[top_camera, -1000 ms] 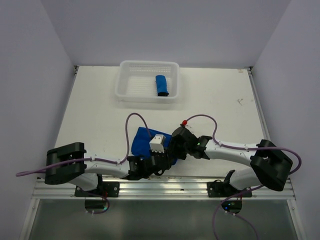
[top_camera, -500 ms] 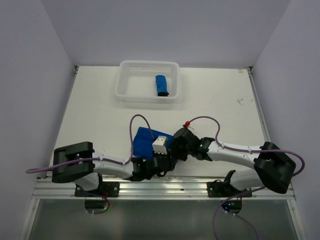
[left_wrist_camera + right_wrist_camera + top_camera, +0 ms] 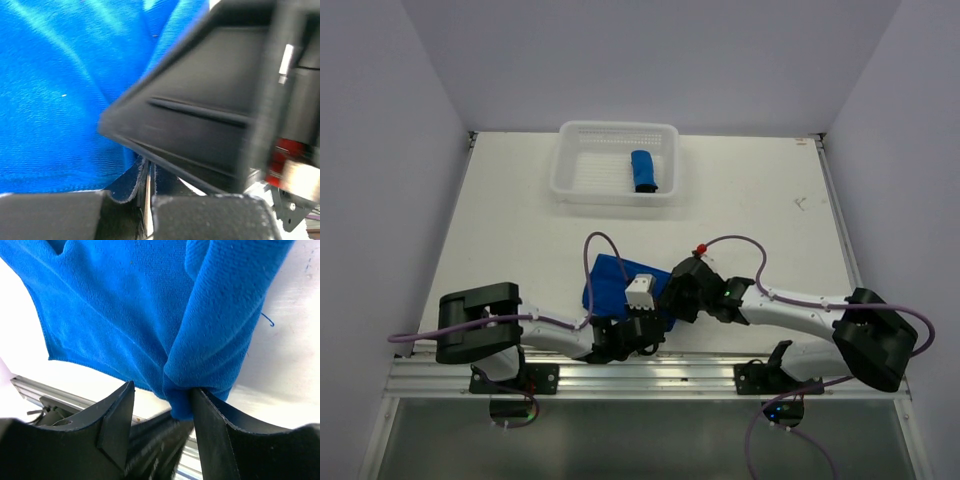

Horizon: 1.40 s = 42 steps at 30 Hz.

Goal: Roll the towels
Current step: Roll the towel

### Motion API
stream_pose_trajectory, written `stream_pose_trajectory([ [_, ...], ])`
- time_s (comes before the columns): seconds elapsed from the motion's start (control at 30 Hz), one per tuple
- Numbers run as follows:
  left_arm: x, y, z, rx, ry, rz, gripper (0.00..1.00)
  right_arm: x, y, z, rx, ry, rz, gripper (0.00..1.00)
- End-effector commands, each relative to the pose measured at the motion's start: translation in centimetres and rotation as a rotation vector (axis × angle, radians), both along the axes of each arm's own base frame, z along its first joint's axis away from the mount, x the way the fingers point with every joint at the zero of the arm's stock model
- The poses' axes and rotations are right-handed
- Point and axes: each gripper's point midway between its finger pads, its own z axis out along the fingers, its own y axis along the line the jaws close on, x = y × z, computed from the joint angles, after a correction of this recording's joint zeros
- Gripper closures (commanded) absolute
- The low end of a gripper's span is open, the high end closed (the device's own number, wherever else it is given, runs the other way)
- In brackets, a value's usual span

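Note:
One royal-blue towel (image 3: 604,278) lies rumpled near the table's front edge, mostly covered by both wrists. My left gripper (image 3: 645,318) is shut on that towel's thin hem (image 3: 131,184), its fingers (image 3: 210,215) pressed nearly together. My right gripper (image 3: 670,300) stands open around a bunched fold of the same towel (image 3: 215,340); the fold rests against its right finger (image 3: 220,430) and stays apart from the other finger. The second towel (image 3: 643,172) sits rolled up in the white basket (image 3: 560,185) at the back.
An aluminium rail (image 3: 650,370) runs along the near edge just below the towel. The right gripper's black body (image 3: 200,100) fills much of the left wrist view, very close. Pale walls enclose the table on three sides.
My left gripper has closed onto the towel's hem after standing partly open. Both wrists shifted slightly right and toward the near edge, and the left arm swung inward.

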Motion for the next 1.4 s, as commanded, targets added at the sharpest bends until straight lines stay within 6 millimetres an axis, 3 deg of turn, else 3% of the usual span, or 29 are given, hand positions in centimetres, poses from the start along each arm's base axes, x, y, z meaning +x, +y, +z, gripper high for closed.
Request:
stream_pose_trajectory([
  [0.0,2.3,3.2,-2.0,0.044,0.026,0.141,1.00,-2.2,1.4,2.0,0.056,0.018,0.117,0.46],
  [0.23,1.9,6.3,-4.8,-0.007,0.135,0.188,1.00,-0.8,0.8,3.2,0.020,-0.033,0.125,0.44],
  [0.47,1.2,6.8,-5.6,-0.026,0.183,0.203,1.00,1.5,-1.3,4.8,-0.017,-0.083,0.110,0.48],
  [0.5,1.1,7.0,-5.7,-0.026,0.189,0.205,1.00,2.0,-1.9,4.9,-0.026,-0.092,0.099,0.51],
  [0.6,0.7,7.3,-6.1,-0.033,0.211,0.207,1.00,3.5,-3.6,5.5,-0.018,-0.133,0.051,0.72],
  [0.63,0.5,7.5,-6.3,-0.033,0.219,0.207,1.00,3.8,-4.2,5.4,-0.018,-0.143,0.038,0.84],
  [0.77,0.0,7.7,-6.4,-0.052,0.241,0.202,1.00,5.8,-5.2,5.8,-0.028,-0.204,0.025,0.95],
  [0.93,-0.6,8.3,-6.8,-0.060,0.272,0.212,1.00,7.4,-4.5,5.6,-0.052,-0.228,0.057,1.00],
  [1.2,-1.2,9.2,-6.8,-0.054,0.280,0.226,1.00,9.8,-2.7,1.7,-0.077,-0.191,0.099,1.00],
  [1.37,-1.8,9.4,-6.9,-0.039,0.286,0.223,1.00,11.0,-1.6,0.8,-0.052,-0.205,0.109,1.00],
])
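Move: My left fingertips are already shut at the near end of the towel's rolled right edge. The roll's far end, where my right hand is going, lies about 10 cm straight ahead of that hand and 3 cm below; the near end is some 2 cm back, 3 cm left and 3 cm below it. The flat part of the towel is centred roughly 11 cm left and 6 cm ahead of my right hand, 4 cm lower. I lift my half-open right hand off the roll's near part, carry it about 5 cm up while swinging forward and right, shut the fingers in the air, then bring the closed tips down onto the far end, easing back left. My left hand keeps hold of the near end and draws it some 4 cm left, dipping slightly, first a little forward and then back, while rolling its left side down and tipping the fingers down. ##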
